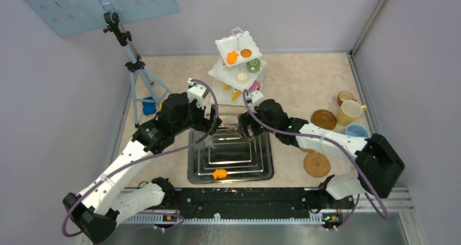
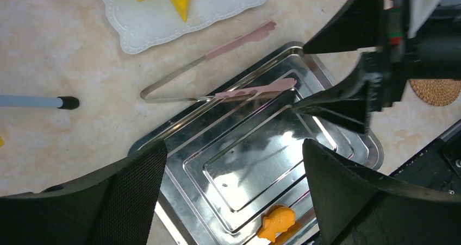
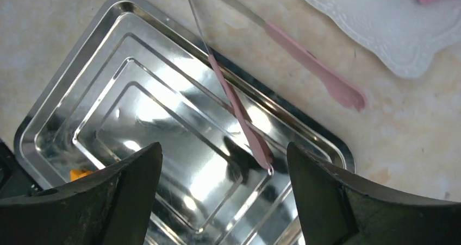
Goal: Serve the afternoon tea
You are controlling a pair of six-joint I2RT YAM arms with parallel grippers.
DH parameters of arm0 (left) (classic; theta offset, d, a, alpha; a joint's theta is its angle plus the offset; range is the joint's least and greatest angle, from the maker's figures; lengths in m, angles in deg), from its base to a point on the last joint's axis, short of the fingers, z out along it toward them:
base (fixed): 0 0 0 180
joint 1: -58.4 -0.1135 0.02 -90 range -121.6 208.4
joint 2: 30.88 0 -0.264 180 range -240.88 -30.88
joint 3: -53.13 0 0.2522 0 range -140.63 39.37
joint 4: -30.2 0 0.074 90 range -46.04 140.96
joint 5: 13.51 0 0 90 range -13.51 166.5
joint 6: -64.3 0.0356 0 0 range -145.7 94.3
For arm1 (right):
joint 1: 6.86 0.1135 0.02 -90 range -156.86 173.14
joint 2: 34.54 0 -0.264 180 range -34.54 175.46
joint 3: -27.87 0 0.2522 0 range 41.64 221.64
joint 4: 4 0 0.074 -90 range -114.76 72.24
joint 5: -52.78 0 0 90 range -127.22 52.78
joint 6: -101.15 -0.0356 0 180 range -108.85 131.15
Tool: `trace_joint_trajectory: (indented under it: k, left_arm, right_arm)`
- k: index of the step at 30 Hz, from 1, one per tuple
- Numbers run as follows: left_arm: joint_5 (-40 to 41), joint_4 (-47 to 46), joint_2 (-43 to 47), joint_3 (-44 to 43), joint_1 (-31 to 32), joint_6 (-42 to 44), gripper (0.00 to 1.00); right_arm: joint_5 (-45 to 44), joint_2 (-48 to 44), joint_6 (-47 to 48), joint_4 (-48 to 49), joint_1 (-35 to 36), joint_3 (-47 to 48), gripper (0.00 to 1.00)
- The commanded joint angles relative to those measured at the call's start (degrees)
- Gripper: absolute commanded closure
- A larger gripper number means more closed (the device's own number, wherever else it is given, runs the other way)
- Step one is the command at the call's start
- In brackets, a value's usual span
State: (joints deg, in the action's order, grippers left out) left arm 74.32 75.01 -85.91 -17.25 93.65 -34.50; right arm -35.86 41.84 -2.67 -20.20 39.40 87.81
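Observation:
The white three-tier stand (image 1: 239,66) at the back carries orange (image 1: 232,56), green swirl (image 1: 253,66), cream (image 1: 242,77), pink (image 1: 254,85) and yellow (image 1: 235,94) pastries. One orange fish-shaped pastry (image 1: 219,174) (image 2: 277,223) lies at the steel tray's near edge. My left gripper (image 1: 215,126) (image 2: 234,196) hangs open over the tray with nothing between its fingers. My right gripper (image 1: 244,131) (image 3: 224,196) is open too, just above the tray's far edge, beside the lower tip of the pink tongs (image 3: 255,142). Brown (image 1: 344,97), yellow (image 1: 350,111) and blue (image 1: 356,131) mugs stand at the right with two coasters (image 1: 324,119) (image 1: 316,164).
The steel tray (image 1: 229,155) sits in front of the arm bases. The pink tongs (image 2: 239,90) lie across its far rim, one arm on the table. A tripod (image 1: 136,66) with a dotted board stands at the back left, a blue object (image 1: 148,105) at its foot.

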Motion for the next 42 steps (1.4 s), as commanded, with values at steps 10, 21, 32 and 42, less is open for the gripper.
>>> trace_joint_trajectory:
  k: [10,21,32,42]
  left_arm:
    - [3.1,-4.8,8.9,6.9,-0.2,-1.1,0.01]
    - [4.8,-4.4,8.6,7.3,-0.2,-0.5,0.01]
    - [4.9,-4.7,7.2,6.0,-0.2,-1.4,0.01]
    - [6.4,-3.6,6.9,4.1,-0.3,-2.9,0.01]
  right_arm:
    - [5.7,25.2,22.9,13.0,3.4,13.3,0.42]
    - [7.4,30.7,28.1,13.3,3.4,14.7,0.51]
    - [4.4,33.8,30.6,9.8,3.5,17.6,0.68]
    - [3.2,30.3,31.6,10.9,3.9,17.1,0.87]
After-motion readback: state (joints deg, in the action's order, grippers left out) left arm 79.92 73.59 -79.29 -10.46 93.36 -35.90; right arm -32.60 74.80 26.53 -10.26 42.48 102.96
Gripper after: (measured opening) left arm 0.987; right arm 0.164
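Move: The tongs' near pink handle, lying over the tray's far rim, is about 4 cm ahead of my right hand, 6 cm to its left and 10 cm below. The far handle lies some 6 cm farther out than that; the tray's middle is about 5 cm back and 8 cm left of my right hand. From my left hand the near handle is roughly 5 cm ahead, 10 cm right and 21 cm down. I sink my right hand about 10 cm onto the tongs while reaching some 8 cm left and 5 cm forward, turning it roughly 25 degrees counter-clockwise. Down there I ease a little farther forward and close the fingers from wide open across the near pink handle, pinching it close to its metal end. My open left hand draws about 3 cm away to the left. ##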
